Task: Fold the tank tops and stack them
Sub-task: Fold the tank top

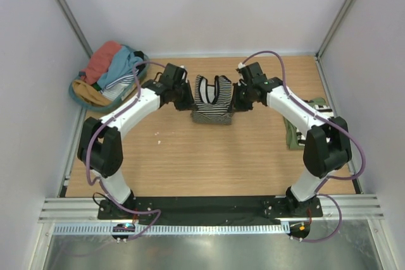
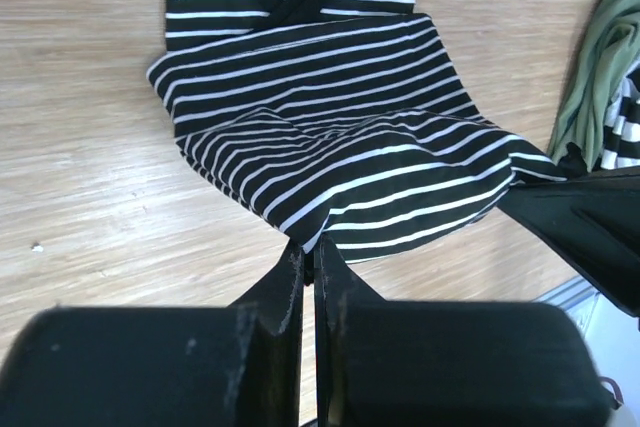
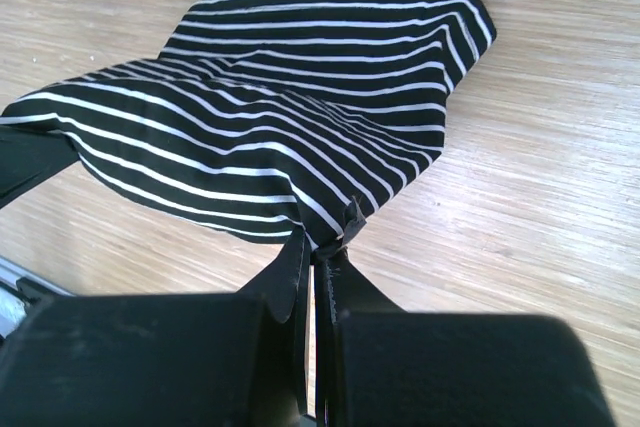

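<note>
A black-and-white striped tank top (image 1: 212, 100) lies partly folded at the middle back of the table, its lower half doubled up over the body and its neckline toward the far side. My left gripper (image 2: 310, 252) is shut on the fold's left corner (image 1: 192, 102), and the cloth rises in a hump from that pinch. My right gripper (image 3: 322, 247) is shut on the right corner (image 1: 234, 102), with a small tag of fabric sticking out beside the fingertips. The striped top (image 2: 340, 137) is lifted slightly between both grips.
A round teal basket (image 1: 79, 98) at the back left holds coral, teal and mustard tops (image 1: 111, 64). An olive green top (image 1: 292, 132) with a striped one lies at the right edge under the right arm; the olive top (image 2: 600, 77) also appears in the left wrist view.
</note>
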{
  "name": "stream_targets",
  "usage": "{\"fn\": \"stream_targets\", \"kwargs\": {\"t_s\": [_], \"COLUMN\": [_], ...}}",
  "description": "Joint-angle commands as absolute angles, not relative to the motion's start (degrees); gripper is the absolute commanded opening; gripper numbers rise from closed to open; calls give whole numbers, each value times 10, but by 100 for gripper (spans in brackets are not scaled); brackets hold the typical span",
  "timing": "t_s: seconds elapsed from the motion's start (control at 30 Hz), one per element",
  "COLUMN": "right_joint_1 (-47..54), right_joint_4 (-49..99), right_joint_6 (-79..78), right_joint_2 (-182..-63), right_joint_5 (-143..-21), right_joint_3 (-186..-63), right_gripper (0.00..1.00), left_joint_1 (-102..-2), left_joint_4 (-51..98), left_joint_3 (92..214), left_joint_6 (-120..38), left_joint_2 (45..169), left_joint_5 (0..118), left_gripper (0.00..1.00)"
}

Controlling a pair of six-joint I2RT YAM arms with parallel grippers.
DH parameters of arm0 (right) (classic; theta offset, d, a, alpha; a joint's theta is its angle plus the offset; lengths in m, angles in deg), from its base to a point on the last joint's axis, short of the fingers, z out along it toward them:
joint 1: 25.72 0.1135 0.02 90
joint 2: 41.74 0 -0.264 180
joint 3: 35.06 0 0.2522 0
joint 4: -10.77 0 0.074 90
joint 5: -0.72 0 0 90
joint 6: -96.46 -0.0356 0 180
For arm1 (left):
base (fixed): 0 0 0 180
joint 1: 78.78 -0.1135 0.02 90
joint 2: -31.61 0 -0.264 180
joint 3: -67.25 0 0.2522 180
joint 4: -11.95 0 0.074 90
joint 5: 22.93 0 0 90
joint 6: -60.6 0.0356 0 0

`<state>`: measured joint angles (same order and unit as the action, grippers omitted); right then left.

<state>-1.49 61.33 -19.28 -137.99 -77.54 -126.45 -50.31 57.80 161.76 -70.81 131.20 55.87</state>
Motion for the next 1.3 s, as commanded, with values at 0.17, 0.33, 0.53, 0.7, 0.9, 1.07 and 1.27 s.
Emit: {"fn": "stream_targets", "kwargs": {"t_s": [0.17,0.33,0.53,0.7,0.9,1.07,1.27], "right_joint_1": [-6,14,69,72,84,87,86], "right_joint_4": [610,605,599,580,613,636,687], "right_joint_6": [-193,-212,-266,-295,-306,-299,-270], "right_joint_2": [-1294,-1220,-1120,-1063,-1009,-993,-1014], "right_joint_5": [-742,-742,-772,-765,-772,-792,-814], "right_joint_3": [-1197,-1079,-950,-874,-864,-871,-957], "right_gripper": [1,1,1,1,1,1,1], "left_joint_1": [-488,-440,-364,-347,-302,-276,-275], "left_joint_4": [552,519,464,448,454,457,510], "left_joint_3": [1521,1407,1290,1247,1247,1245,1308], "left_joint_6": [-707,-741,-798,-815,-837,-851,-828], "left_joint_2": [1227,1154,1095,1087,1056,1054,1060], "left_joint_5": [539,551,587,584,596,614,632], "left_gripper": [1,1,1,1,2,2,0]}}
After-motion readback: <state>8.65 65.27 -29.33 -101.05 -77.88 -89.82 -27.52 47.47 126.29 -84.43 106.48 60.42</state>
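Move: Each hand already pinches one lower corner of the tank top, about 14 cm apart. The bare table near the bases, where the hem is taken, lies about 20 cm back and 3 cm to the right of either hand, some 12 cm lower. The neckline lies about 9 cm ahead of both, 8 cm to the left hand's right and 6 cm to the right hand's left; the folded stack is roughly 32 cm right of the right hand and 3 cm back. Keeping both lower corners pinched and the hem stretched between them, the two hands sweep together quickly back towards the bases, about 20 cm, sinking some 7 cm on the way over the bare table, then easing up a couple of centimetres at the end. They drift slightly right, wrists tipping only about 10 degrees. ##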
